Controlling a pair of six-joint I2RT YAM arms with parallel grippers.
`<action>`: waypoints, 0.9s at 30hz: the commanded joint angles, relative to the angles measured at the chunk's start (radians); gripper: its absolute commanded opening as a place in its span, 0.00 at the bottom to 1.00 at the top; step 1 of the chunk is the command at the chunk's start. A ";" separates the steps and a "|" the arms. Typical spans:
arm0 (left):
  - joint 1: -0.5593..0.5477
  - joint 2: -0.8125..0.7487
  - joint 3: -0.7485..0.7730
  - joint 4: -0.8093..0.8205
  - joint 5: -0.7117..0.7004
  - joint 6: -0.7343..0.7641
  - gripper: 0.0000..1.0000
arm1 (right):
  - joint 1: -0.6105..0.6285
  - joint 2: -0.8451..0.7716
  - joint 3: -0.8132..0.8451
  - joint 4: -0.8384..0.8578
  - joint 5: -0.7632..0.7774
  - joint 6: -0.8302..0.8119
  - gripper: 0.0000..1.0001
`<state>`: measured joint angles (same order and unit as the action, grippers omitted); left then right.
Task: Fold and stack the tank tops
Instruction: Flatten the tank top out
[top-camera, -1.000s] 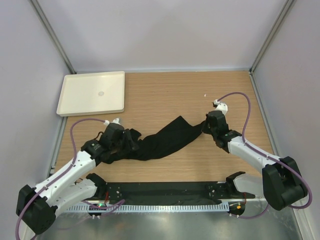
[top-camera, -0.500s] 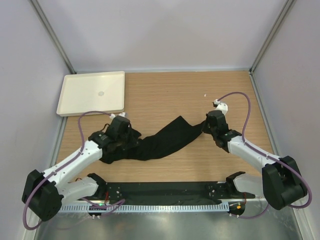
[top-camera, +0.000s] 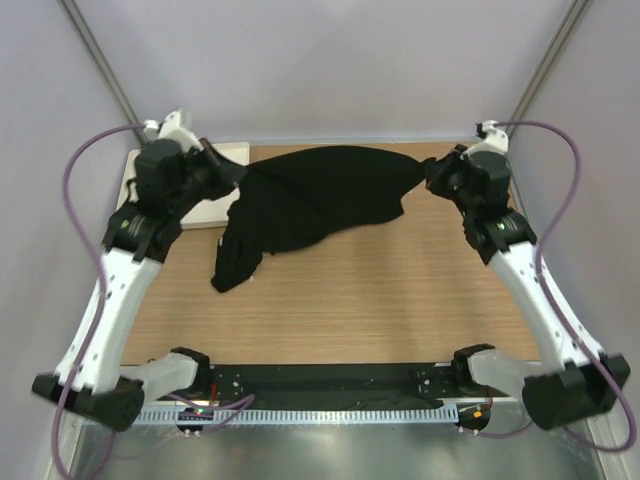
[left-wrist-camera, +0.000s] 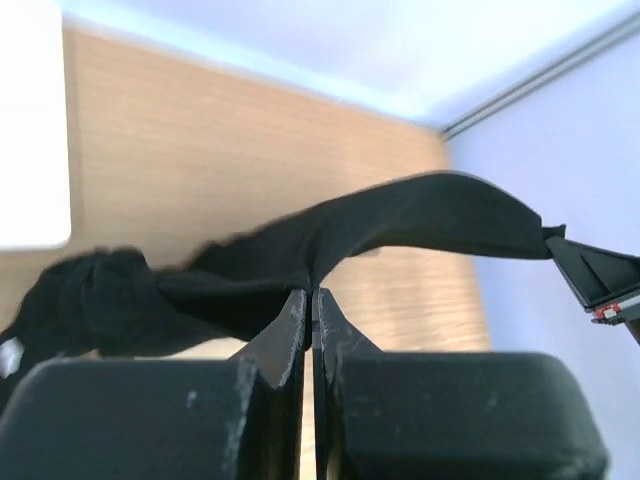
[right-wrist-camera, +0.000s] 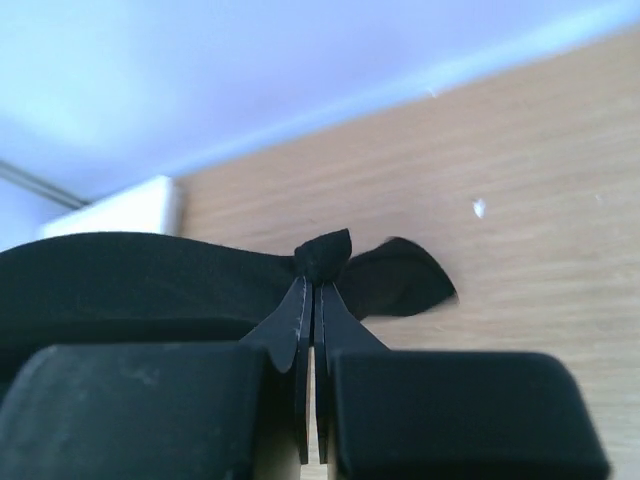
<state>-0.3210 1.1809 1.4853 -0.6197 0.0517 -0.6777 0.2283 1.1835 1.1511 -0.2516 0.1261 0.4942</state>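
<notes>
One black tank top (top-camera: 320, 195) hangs stretched in the air over the far half of the table, held between both grippers. My left gripper (top-camera: 236, 176) is shut on its left edge, and a loose end droops down to the wood (top-camera: 230, 272). My right gripper (top-camera: 432, 178) is shut on a bunched corner at its right end. In the left wrist view the jaws (left-wrist-camera: 312, 300) pinch the fabric (left-wrist-camera: 400, 215), which runs off towards the other gripper. In the right wrist view the gripper (right-wrist-camera: 318, 285) clamps a small tuft of the top (right-wrist-camera: 120, 270).
A white tray (top-camera: 205, 212) sits at the far left corner, largely covered by the left arm; it also shows in the wrist views, as the tray (left-wrist-camera: 30, 130) and the tray (right-wrist-camera: 130, 210). Grey walls close the back and sides. Bare wooden tabletop (top-camera: 380, 300) lies below the garment.
The left gripper shut on the top's left end. Both arms then rose and swung to the far side, lifting the crumpled top off the table and spreading it between them.
</notes>
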 joint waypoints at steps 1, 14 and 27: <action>-0.001 -0.261 -0.057 0.027 0.043 0.092 0.00 | 0.003 -0.294 -0.054 -0.011 -0.114 -0.042 0.01; 0.000 -0.725 -0.378 0.236 0.120 -0.028 0.00 | 0.003 -0.818 -0.168 -0.202 -0.241 0.034 0.01; 0.000 0.001 -0.416 0.495 0.050 -0.039 0.00 | 0.003 -0.227 -0.252 0.004 0.177 0.060 0.01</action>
<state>-0.3210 1.0176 1.0492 -0.2722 0.1417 -0.7185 0.2325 0.7959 0.8993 -0.3878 0.1547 0.5343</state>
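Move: The shut left fingers hold one top corner of the tank top. Its billowing body is centred about 18 cm to their right, 5 back and 10 below. The clear near tabletop lies some 18 cm back, 21 right and 30 down, and the white tray about 20 ahead, 25 left and 29 down. From the right fingers, on the other corner, that tabletop is roughly 24 cm back, 24 left and 22 down; the tank top's body is 10 back, 28 left and 5 down. Both hands keep the tank top's corners pinched and flick it: together they whip back towards the robot some 20 cm while rising about 10 cm, fingertips tipping up about 30 degrees. Then they swing forward and down again, levelling back, the left to nearly its starting reach and the right about halfway, both ending lower than they began but still over the table. ##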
